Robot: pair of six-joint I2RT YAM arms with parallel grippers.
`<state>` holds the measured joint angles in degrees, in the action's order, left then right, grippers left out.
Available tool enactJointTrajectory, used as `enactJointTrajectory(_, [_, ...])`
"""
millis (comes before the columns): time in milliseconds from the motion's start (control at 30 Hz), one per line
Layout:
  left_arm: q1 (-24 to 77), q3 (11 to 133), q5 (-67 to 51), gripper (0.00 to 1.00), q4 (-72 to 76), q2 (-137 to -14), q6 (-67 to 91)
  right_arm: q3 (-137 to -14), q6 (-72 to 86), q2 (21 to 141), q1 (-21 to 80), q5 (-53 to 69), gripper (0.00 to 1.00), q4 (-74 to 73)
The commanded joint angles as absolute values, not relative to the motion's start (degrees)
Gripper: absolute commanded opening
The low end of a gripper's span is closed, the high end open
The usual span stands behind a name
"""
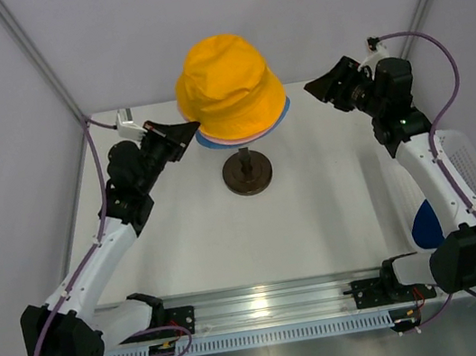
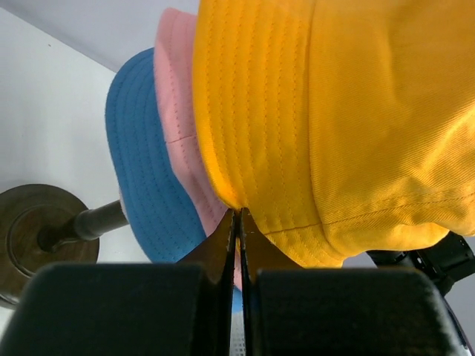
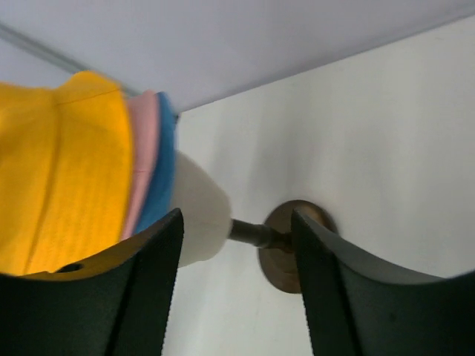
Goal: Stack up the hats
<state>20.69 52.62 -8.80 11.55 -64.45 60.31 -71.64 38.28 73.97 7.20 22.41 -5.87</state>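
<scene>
The yellow-orange hat point(image 1: 230, 86) sits on top of the cream head form point(image 3: 202, 211). The pink hat point(image 2: 178, 111) and the light blue hat point(image 2: 141, 156) are stacked beneath it, only their brims showing. My left gripper point(image 2: 238, 212) is shut, with its tips pinching the edge of the yellow hat's brim on the left side point(image 1: 196, 131). My right gripper point(image 3: 236, 215) stands open to the right of the stack point(image 1: 322, 89), holding nothing and apart from the hats. The navy hat point(image 1: 425, 225) lies at the right, partly hidden behind my right arm.
The head form stands on a thin post with a dark brown round base point(image 1: 248, 174) in the middle of the white table. A white mesh basket point(image 1: 467, 160) sits at the right edge. Grey walls close in the back and sides.
</scene>
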Motion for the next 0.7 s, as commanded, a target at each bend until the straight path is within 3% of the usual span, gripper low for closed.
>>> enactJointTrajectory(0, [21.71, 48.26, -6.24, 0.01, 5.54, -64.34, 58.97, -72.51, 34.98, 71.55, 3.35, 14.25, 0.63, -12.91])
enactJointTrajectory(200, [21.71, 47.81, -5.45, 0.03, 3.79, -61.01, 56.43, -67.77, 34.1, 65.05, -4.13, 1.17, 0.88, -24.86])
enactJointTrajectory(300, [21.71, 48.51, -4.22, 0.27, 1.94, -57.76, 53.45, -64.78, 32.7, 60.22, -4.39, -14.52, 0.98, -29.78])
enactJointTrajectory(333, [21.8, 49.04, -3.87, 0.51, 1.5, -55.13, 52.31, -64.43, 32.78, 59.16, -4.39, -18.07, 0.99, -31.27])
enactJointTrajectory(400, [21.71, 50.88, -1.95, 0.73, -2.09, -52.22, 48.44, -64.34, 32.35, 56.26, -4.66, -26.23, 0.99, -36.11])
enactJointTrajectory(433, [21.71, 53.41, -1.06, 0.95, -5.42, -49.34, 45.21, -64.68, 32.43, 54.51, -4.75, -28.37, 1.0, -40.56])
enactJointTrajectory(467, [21.71, 54.48, -0.36, 1.0, -7.45, -47.91, 43.35, -65.38, 32.87, 53.45, -4.83, -30.65, 0.99, -43.04])
enactJointTrajectory(667, [21.71, 59.85, -2.1, 0.99, -17.31, -41.05, 33.68, -67.76, 40.77, 42.82, -4.92, -42.35, 0.99, -59.04])
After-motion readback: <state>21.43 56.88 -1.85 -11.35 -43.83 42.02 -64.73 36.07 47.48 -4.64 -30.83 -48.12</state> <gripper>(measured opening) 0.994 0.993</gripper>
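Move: The closed left fingertips are at the near left brim of the yellow hat, whose middle lies about 9 cm right, 4 cm ahead and 3 cm above; the pink hat's middle, just beneath it, is 9 cm right, 3 cm ahead, level in height. The right hand, already clear of the hats, has the dark blue hat some 27 cm right, 28 cm back and 34 cm below, in the basket centred 28 cm right and 21 cm back. The left fingers open wide and let go of the yellow brim, the hand drawing back about 8 cm and left, dipping slightly before it rises away. Meanwhile the right hand swings off to the right and back towards the basket, roughly 28 cm over the table and sinking a little, turning some 60 degrees clockwise and tipping down as its half-open fingers spread fully. ##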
